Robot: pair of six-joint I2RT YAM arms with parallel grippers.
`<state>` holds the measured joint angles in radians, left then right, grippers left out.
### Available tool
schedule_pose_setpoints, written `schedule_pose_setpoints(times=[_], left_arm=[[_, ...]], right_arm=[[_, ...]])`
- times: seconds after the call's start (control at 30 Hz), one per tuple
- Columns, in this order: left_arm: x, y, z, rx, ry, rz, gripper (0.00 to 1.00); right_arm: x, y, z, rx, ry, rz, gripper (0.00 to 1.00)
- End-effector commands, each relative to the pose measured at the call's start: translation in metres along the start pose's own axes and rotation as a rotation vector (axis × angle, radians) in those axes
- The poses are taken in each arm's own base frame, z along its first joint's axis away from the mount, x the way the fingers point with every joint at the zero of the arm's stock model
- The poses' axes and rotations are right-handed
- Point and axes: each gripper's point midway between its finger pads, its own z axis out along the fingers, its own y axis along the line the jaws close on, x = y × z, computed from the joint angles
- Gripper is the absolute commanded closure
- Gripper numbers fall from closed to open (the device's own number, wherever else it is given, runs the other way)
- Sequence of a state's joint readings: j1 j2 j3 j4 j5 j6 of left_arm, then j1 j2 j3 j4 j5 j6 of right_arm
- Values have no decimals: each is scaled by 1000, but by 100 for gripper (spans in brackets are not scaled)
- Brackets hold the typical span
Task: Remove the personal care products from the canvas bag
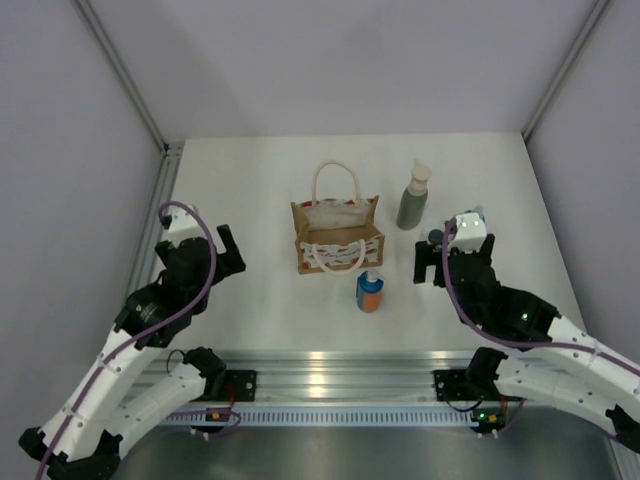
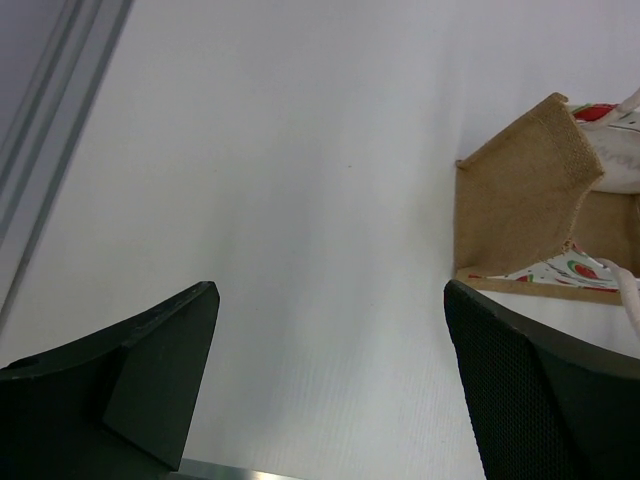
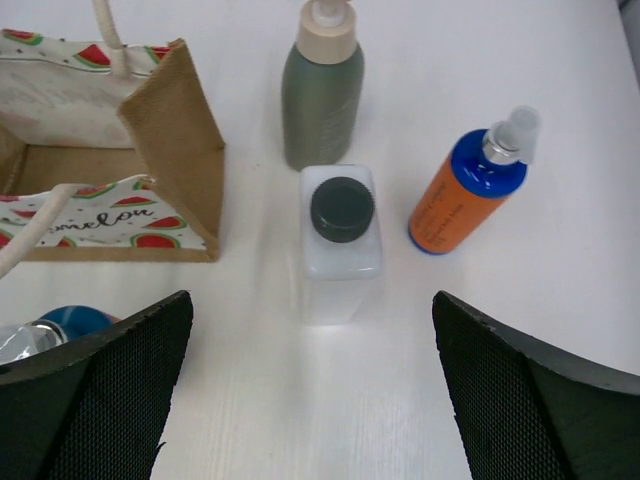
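Note:
The canvas bag [image 1: 337,235] stands open at the table's middle, its watermelon-print lining showing; it also shows in the left wrist view [image 2: 530,195] and the right wrist view [image 3: 175,150]. The grey-green pump bottle [image 1: 413,198] [image 3: 321,90], the white squarish bottle [image 3: 341,235] and the orange bottle [image 3: 468,195] stand right of the bag. The short blue-and-orange bottle [image 1: 370,291] stands in front of the bag. My right gripper [image 1: 432,262] [image 3: 312,330] is open and empty, just short of the white bottle. My left gripper [image 1: 230,255] [image 2: 330,300] is open and empty, left of the bag.
White walls and metal rails [image 1: 165,160] close in the table on three sides. The aluminium front rail [image 1: 340,365] carries both arm bases. In the top view my right wrist hides most of the white and orange bottles.

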<state>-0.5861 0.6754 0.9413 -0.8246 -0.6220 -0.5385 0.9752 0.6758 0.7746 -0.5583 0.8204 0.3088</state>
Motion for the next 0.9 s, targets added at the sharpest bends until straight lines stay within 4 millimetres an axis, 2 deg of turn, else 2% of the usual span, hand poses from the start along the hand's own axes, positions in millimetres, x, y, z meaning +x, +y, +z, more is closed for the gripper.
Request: schedule_pose_setpoints(times=[0.0, 0.1, 0.17, 0.27, 0.43, 0.87], left_arm=[[-9, 17, -5, -54, -57, 39, 2], [-14, 27, -9, -79, -90, 42, 2], [-7, 29, -11, -63, -89, 54, 2], [-2, 30, -14, -35, -94, 27, 2], [-6, 31, -19, -15, -116, 5, 2], [-11, 38, -26, -18, -158, -37, 2]], right_arm=[[-9, -31, -19, 92, -12, 21, 0], [-11, -40, -27, 87, -26, 43, 1], [-11, -45, -30, 90, -29, 46, 1], [-12, -52, -37, 85, -51, 68, 1], [-14, -64, -46, 84, -72, 70, 0], [-21, -64, -49, 70, -84, 65, 1]])
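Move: The squat blue-orange bottle, just set down, stands about 14 cm to the left of the open, empty right hand, level with it fore and aft, and some 14 cm below. The white bottle is 8 cm ahead and in line with that hand; the orange spray bottle is 16 cm ahead and 8 cm right; the canvas bag is 17 cm ahead, 21 cm left. From the left hand, the squat bottle lies roughly 32 cm right, level, and 14 cm below. The squat blue-orange bottle is left standing as the right hand, already clear of it, keeps going right about 6.5 cm, drawing back 3 cm and rising nearly as much, away from the white bottle too, then eases to a stop. The left hand also withdraws from the bag, some 3 cm left and nearly as far back, its fingers tipping up slightly. Both grippers stay wide open and touch nothing. ##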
